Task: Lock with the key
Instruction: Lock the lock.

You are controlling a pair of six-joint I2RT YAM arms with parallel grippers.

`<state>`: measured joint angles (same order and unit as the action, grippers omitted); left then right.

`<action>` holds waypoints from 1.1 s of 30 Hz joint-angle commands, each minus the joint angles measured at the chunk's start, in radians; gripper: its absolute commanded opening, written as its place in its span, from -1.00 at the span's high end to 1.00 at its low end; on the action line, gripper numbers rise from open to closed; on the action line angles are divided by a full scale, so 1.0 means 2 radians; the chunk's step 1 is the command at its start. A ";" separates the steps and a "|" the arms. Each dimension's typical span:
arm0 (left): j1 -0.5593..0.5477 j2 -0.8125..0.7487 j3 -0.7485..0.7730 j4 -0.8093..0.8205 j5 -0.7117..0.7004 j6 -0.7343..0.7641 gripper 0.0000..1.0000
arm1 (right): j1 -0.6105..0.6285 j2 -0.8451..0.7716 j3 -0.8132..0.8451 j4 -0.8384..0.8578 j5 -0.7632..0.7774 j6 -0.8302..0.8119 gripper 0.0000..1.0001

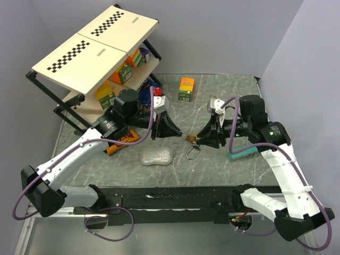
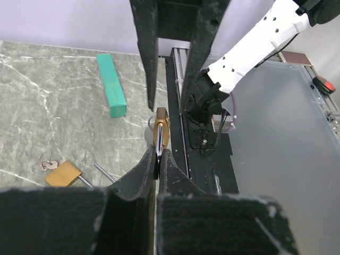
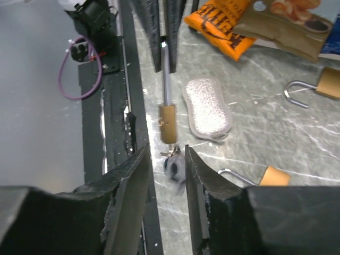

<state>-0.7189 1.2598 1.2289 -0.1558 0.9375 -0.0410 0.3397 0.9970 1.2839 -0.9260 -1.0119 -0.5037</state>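
Note:
My left gripper (image 2: 158, 159) is shut on the steel shackle of a brass padlock (image 2: 162, 133) and holds it above the table. In the right wrist view the padlock (image 3: 168, 123) hangs end-on, with a small key ring and a blurred key (image 3: 177, 170) at its near end. My right gripper (image 3: 167, 151) stands open around that key; its fingers sit on either side with a gap on the left. From above, both grippers meet at the padlock (image 1: 190, 139) in mid-table, the left gripper (image 1: 179, 134) coming from the left and the right gripper (image 1: 198, 139) from the right.
Two more brass padlocks (image 3: 329, 82) (image 3: 273, 175) lie open on the marble table (image 1: 223, 90). A silver pad (image 1: 158, 156), an orange snack bag (image 1: 119, 146), a teal box (image 1: 241, 154) and an orange-green carton (image 1: 186, 89) lie around. A shelf rack (image 1: 95, 48) stands at the back left.

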 commanded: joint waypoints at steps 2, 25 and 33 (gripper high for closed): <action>-0.001 -0.003 0.014 0.030 0.008 -0.002 0.98 | 0.015 -0.001 -0.018 0.004 -0.019 -0.015 0.24; 0.044 -0.002 0.027 0.057 0.009 -0.032 0.98 | -0.003 0.007 -0.027 -0.057 0.014 -0.069 1.00; 0.066 0.008 0.045 0.041 0.004 -0.016 0.98 | -0.106 0.030 -0.041 -0.075 0.023 -0.082 1.00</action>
<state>-0.5976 1.2758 1.2743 -0.1165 0.9443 -0.0891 0.2527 1.0218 1.2091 -1.0431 -0.9699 -0.6228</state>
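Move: Just beyond the right fingertips, the key stands in the held lock, roughly 1 cm to the right hand's left and 2 cm below it; the lock's body is about 4 cm left and 1 cm lower than that hand. On the table some 15 cm below lie another padlock, about 6 cm ahead, and the teal box, around 18 cm right and 1 cm ahead. From the left hand, still gripping the shackle, the key is about 8 cm right, 1 cm back and 1 cm lower. Sinking about 2 cm around the key, the open right fingers shut and pinch it while the left hand holds the lock still by its shackle. Then the hands part: the right draws the key down and to the right, away from the lock, as the left carries the lock some 4 cm forward, slightly left and up. ##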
